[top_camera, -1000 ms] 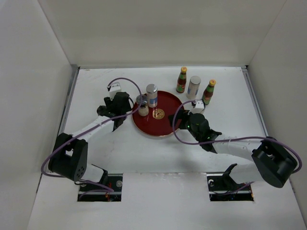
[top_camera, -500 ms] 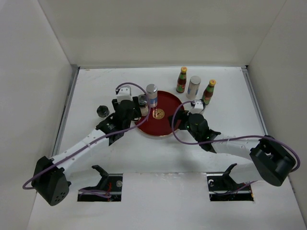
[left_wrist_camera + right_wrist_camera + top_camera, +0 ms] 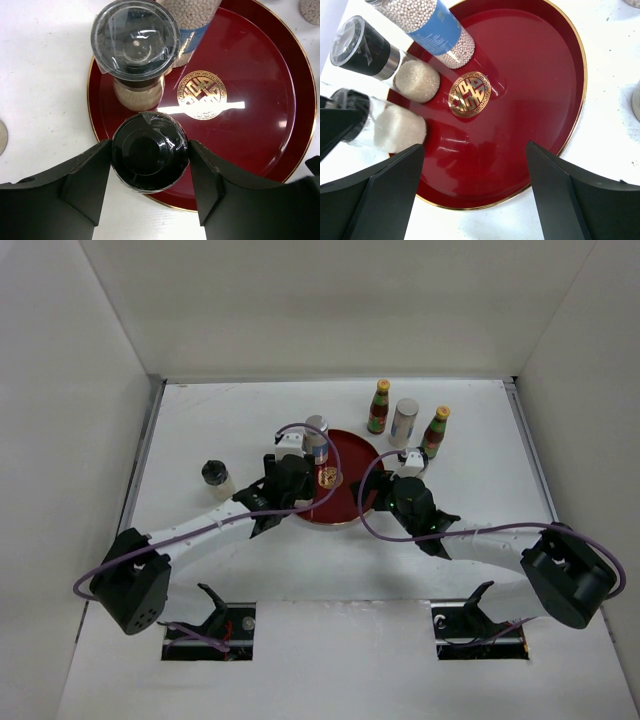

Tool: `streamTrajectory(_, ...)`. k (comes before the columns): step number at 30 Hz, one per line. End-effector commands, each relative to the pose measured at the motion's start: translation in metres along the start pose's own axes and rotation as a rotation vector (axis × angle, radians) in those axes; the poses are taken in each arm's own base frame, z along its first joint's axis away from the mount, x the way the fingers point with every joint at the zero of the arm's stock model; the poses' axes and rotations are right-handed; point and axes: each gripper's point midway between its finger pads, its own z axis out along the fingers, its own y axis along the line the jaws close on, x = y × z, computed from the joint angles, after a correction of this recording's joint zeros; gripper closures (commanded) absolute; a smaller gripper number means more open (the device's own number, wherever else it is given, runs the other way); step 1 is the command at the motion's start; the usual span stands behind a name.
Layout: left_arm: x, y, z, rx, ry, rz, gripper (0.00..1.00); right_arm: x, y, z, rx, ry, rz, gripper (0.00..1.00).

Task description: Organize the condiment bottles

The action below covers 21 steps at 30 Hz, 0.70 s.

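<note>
My left gripper [image 3: 150, 159] is shut on a short glass jar with a black lid [image 3: 149, 152], just over the near-left rim of the round red tray [image 3: 260, 100]. On the tray behind it stand a second black-lidded jar [image 3: 135, 45] and a silver-topped shaker of white beads [image 3: 317, 436]. A third black-lidded jar [image 3: 213, 476] sits on the table to the left. Behind the tray stand two yellow-capped sauce bottles [image 3: 379, 406] [image 3: 437, 430] with another shaker [image 3: 405, 421] between them. My right gripper [image 3: 475, 195] hangs open over the tray's near-right rim, holding nothing.
White walls close in the table at the back and on both sides. The purple cables loop over both arms near the tray [image 3: 350, 502]. The two arms' grippers face each other across the tray, about a tray's width apart.
The left arm has swung right from beside the tray's left edge to its near-left rim, carrying a jar. That uncovered the jar standing on the table at the left. The right arm has stayed still.
</note>
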Motion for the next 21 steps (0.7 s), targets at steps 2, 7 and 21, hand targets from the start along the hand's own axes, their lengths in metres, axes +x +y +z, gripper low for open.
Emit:
streamTrajectory(2,-0.03,-0.014,0.004,0.048,-0.114,-0.079,0.58,-0.031,0.024,0.0,-0.069,-0.084,0.026,0.12)
streamTrajectory(7,-0.027,-0.008,0.002,0.044,-0.114,-0.079,0.38,-0.03,0.024,0.002,-0.064,-0.082,0.022,0.12)
streamTrajectory(21,-0.06,0.088,-0.042,-0.261,-0.221,-0.149,0.16,-0.03,0.026,0.0,-0.075,-0.08,0.027,0.12)
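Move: Just under the black-capped condiment bottle held by the left hand lies its tray spot, by the near-left rim, roughly 10 cm below the fingers. A second black-capped bottle stands about 7 cm straight ahead on the tray; the silver-lidded bottle is some 11 cm ahead and 5 cm to the right. Off the tray, the last black-capped bottle is about 19 cm left and 1 cm ahead. From the right hand the tray spot lies some 17 cm left, about level. Lowering the held bottle about 1 cm onto the tray, the left hand opens its fingers to let go of the black cap, then climbs clear to about 8 cm above its start. As it rises, it swings some 5 cm left towards the bottle off the tray, tipping its fingers up and turning counter-clockwise, each by roughly 10 degrees. ##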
